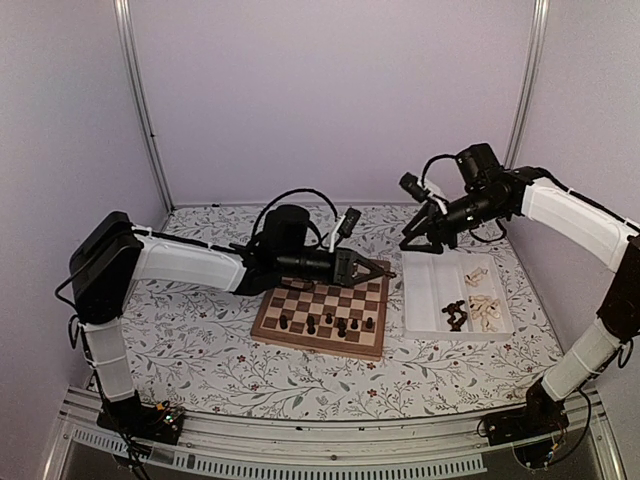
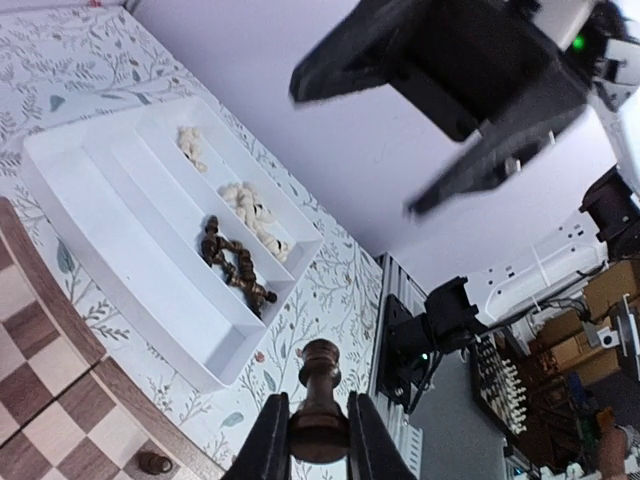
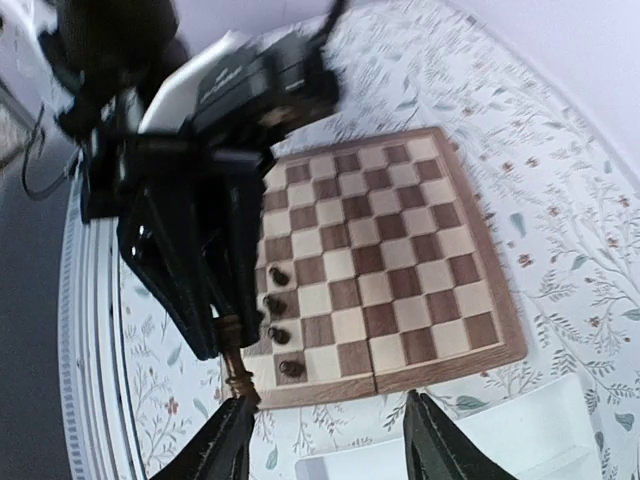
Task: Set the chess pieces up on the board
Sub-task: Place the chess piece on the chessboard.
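Observation:
My left gripper [image 1: 380,270] reaches over the right edge of the board [image 1: 265,325] and is shut on the base of a dark chess piece [image 2: 320,395] that points towards the tray. My right gripper [image 1: 412,240] hovers just right of it. Its jaws stand wide open [image 3: 325,440], and its left finger [image 3: 225,445] sits close beside the top of that dark piece [image 3: 236,368]. Several dark pieces [image 1: 311,325] stand on the board's near rows; they also show as dark pieces [image 3: 280,335] in the right wrist view.
A white compartment tray [image 1: 420,300] lies right of the board. It holds loose dark pieces [image 1: 456,315] and cream pieces [image 1: 485,310]. The floral tablecloth covers the table. Aluminium frame posts stand at the back corners.

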Robot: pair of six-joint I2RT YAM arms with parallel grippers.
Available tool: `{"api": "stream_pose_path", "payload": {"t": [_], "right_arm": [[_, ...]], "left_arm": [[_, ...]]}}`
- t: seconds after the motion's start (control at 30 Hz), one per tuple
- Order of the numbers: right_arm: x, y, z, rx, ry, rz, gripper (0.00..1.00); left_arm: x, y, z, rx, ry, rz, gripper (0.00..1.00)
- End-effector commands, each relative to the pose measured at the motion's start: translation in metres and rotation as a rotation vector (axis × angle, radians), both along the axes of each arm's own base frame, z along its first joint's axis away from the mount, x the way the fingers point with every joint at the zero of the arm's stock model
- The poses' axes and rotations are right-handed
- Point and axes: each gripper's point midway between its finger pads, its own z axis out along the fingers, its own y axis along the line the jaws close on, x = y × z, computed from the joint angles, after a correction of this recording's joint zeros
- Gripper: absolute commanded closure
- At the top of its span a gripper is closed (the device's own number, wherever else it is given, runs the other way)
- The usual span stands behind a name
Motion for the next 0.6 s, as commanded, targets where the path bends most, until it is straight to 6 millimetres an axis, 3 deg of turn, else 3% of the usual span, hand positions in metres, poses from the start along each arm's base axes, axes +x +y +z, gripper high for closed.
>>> {"api": "stream_pose_path", "payload": {"t": [0.0, 0.2, 0.4, 0.57], "right_arm": [[0.023, -0.018, 0.085, 0.358, 0.081, -0.065, 0.45], [0.019, -0.005, 0.073, 0.474, 0.324, -0.019, 0.43], [0.015, -0.002, 0.064, 0.518, 0.46, -0.007, 0.4], [0.013, 0.0, 0.059, 0.537, 0.502, 0.013, 0.43]], "left_arm": [[0.022, 0.01, 0.073, -0.211, -0.199, 0.162, 0.9], [0.033, 0.01, 0.096, -0.35, -0.242, 0.255, 0.91], [0.037, -0.005, 0.096, -0.398, -0.207, 0.245, 0.92], [0.036, -0.014, 0.094, -0.402, -0.199, 0.228, 0.92]]}}
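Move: The left gripper already holds the chess piece, its free end sticking out to the right. The open, empty right gripper is about 7 cm to the right, 3 cm farther out and 4 cm higher. From the right hand, the chess piece is about 5 cm left, 3 cm back and 4 cm below. The chessboard's middle is 17 cm left of the right hand and 3 cm ahead, and the white tray's is 8 cm right and 4 cm ahead, both some 21 cm down. Up some 8 cm and about 4 cm forward, the left hand carries the chess piece, its fingers keeping their grip as they tip from slightly down to about level and swing forward. The right hand first swings up, forward and right away from it, then comes back left and rearward, fingers staying open, levelling and rolling until they face the piece's free end without closing. ##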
